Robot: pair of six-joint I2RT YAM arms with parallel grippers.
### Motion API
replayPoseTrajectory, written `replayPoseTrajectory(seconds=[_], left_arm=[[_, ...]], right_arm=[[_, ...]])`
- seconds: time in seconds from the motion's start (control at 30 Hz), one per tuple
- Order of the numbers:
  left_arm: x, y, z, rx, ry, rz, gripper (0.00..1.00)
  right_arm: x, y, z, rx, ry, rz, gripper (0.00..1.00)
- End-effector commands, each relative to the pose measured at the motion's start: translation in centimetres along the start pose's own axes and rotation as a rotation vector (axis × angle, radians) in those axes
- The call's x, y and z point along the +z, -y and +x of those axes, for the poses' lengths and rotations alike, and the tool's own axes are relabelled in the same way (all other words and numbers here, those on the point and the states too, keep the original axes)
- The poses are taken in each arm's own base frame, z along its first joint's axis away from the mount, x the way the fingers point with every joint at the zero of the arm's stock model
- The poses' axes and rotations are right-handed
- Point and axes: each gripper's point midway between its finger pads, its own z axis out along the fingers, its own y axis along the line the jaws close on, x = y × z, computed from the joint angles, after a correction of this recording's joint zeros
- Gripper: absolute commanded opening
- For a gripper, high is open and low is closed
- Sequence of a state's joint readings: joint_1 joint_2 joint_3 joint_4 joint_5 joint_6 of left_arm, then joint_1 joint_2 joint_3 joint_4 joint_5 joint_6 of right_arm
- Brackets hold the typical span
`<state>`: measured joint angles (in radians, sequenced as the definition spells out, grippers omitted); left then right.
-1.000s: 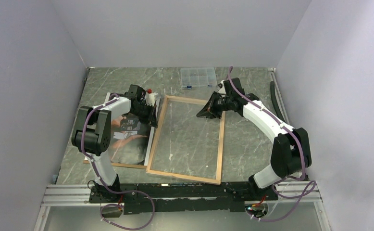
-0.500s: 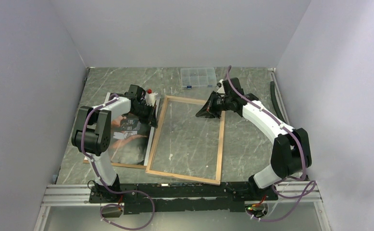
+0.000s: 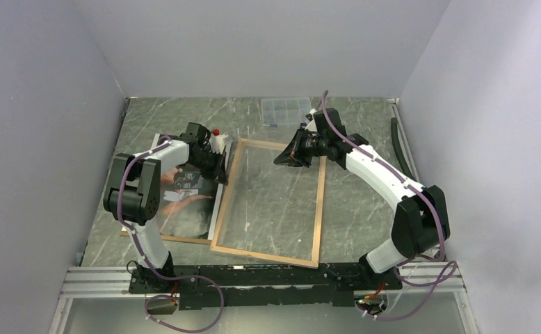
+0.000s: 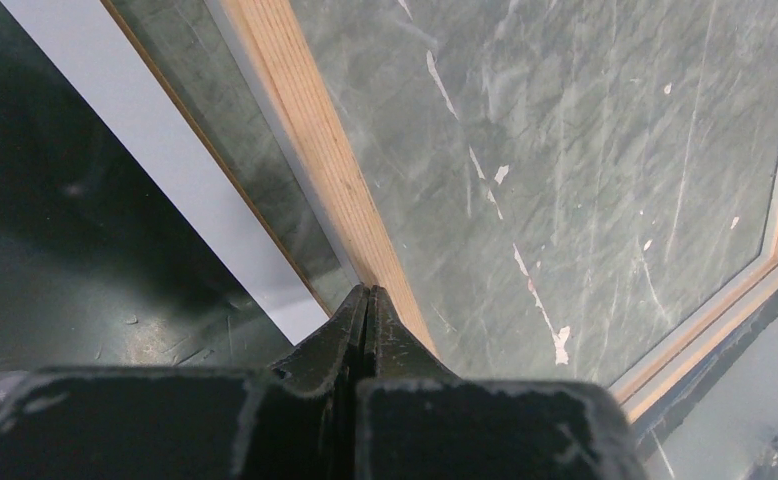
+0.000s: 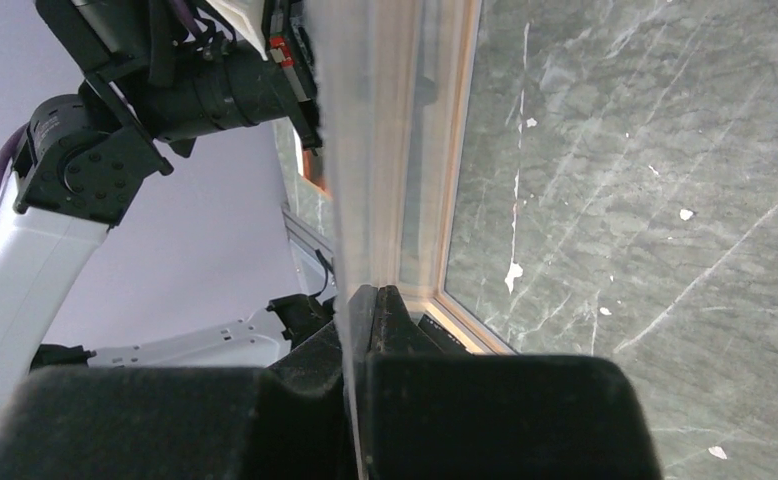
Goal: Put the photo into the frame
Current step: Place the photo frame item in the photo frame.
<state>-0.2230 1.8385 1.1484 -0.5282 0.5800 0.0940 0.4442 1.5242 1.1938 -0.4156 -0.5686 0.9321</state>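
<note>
The frame (image 3: 319, 209) lies flat on the table with its light wood back up. To its left lies the photo (image 3: 184, 202), dark picture up, partly under my left arm. My left gripper (image 3: 220, 174) is shut with nothing between the fingers; its tips (image 4: 368, 293) rest on the frame's left wooden rail (image 4: 315, 150), beside the photo's white border (image 4: 165, 160). My right gripper (image 3: 279, 160) hangs over the frame's far end, shut on the edge of a thin clear pane (image 5: 365, 150), which runs edge-on up from the right gripper (image 5: 370, 292).
A small clear compartment box (image 3: 286, 111) stands at the back of the table. A brown backing board (image 3: 163, 239) shows under the photo's near edge. A black strip (image 3: 395, 132) lies along the right wall. Grey walls close in three sides.
My right gripper has moved left and slightly farther back over the frame's far end, carrying the clear pane. The left arm, frame and photo have stayed put.
</note>
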Motion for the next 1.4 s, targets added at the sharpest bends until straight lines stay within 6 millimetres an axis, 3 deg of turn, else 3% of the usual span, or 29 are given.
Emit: replayPoseTrajectory(seconds=[0.0,0.27,0.57,1.13,1.37], left_arm=[[0.6,0.1,2.5,-0.001,-0.075,0.006,0.03],[0.5,0.2,2.4,0.004,-0.072,0.006,0.03],[0.4,0.3,2.4,0.008,-0.07,0.006,0.03],[0.5,0.3,2.5,0.007,-0.074,0.013,0.03],[0.5,0.3,2.6,0.007,-0.075,0.009,0.03]], right_arm=[[0.8,-0.7,1.9,-0.004,-0.061,0.002,0.0],[1.0,1.0,2.2,0.011,-0.078,0.063,0.0],[-0.2,5.4,1.0,0.02,-0.067,0.142,0.0],[1.9,7.0,1.3,0.052,-0.09,0.125,0.0],[2.8,9.5,0.7,0.024,-0.092,0.215,0.01]])
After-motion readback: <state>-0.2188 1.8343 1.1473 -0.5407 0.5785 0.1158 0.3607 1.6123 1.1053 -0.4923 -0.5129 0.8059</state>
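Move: The right hand, pinching the clear sheet, has the middle of the wooden frame about 18 cm below it, some 2 cm to its left and 2 cm back. The frame's right bar runs about 14 cm to the right and 4 cm back, at that same depth. For the left hand the frame's middle lies roughly 16 cm right, 4 cm back and 2 cm down; the photo's middle is about 14 cm to its left, level fore and aft, 3 cm below. The left hand's closed fingertips keep resting against the frame's left bar and stay there, while the right hand keeps its pinch on the clear sheet. After a short hover, the right hand brings the sheet down about 8 cm towards the frame and some 4 to 5 cm to the right, towards the right bar, its fingers tipping roughly 10 degrees further down. ##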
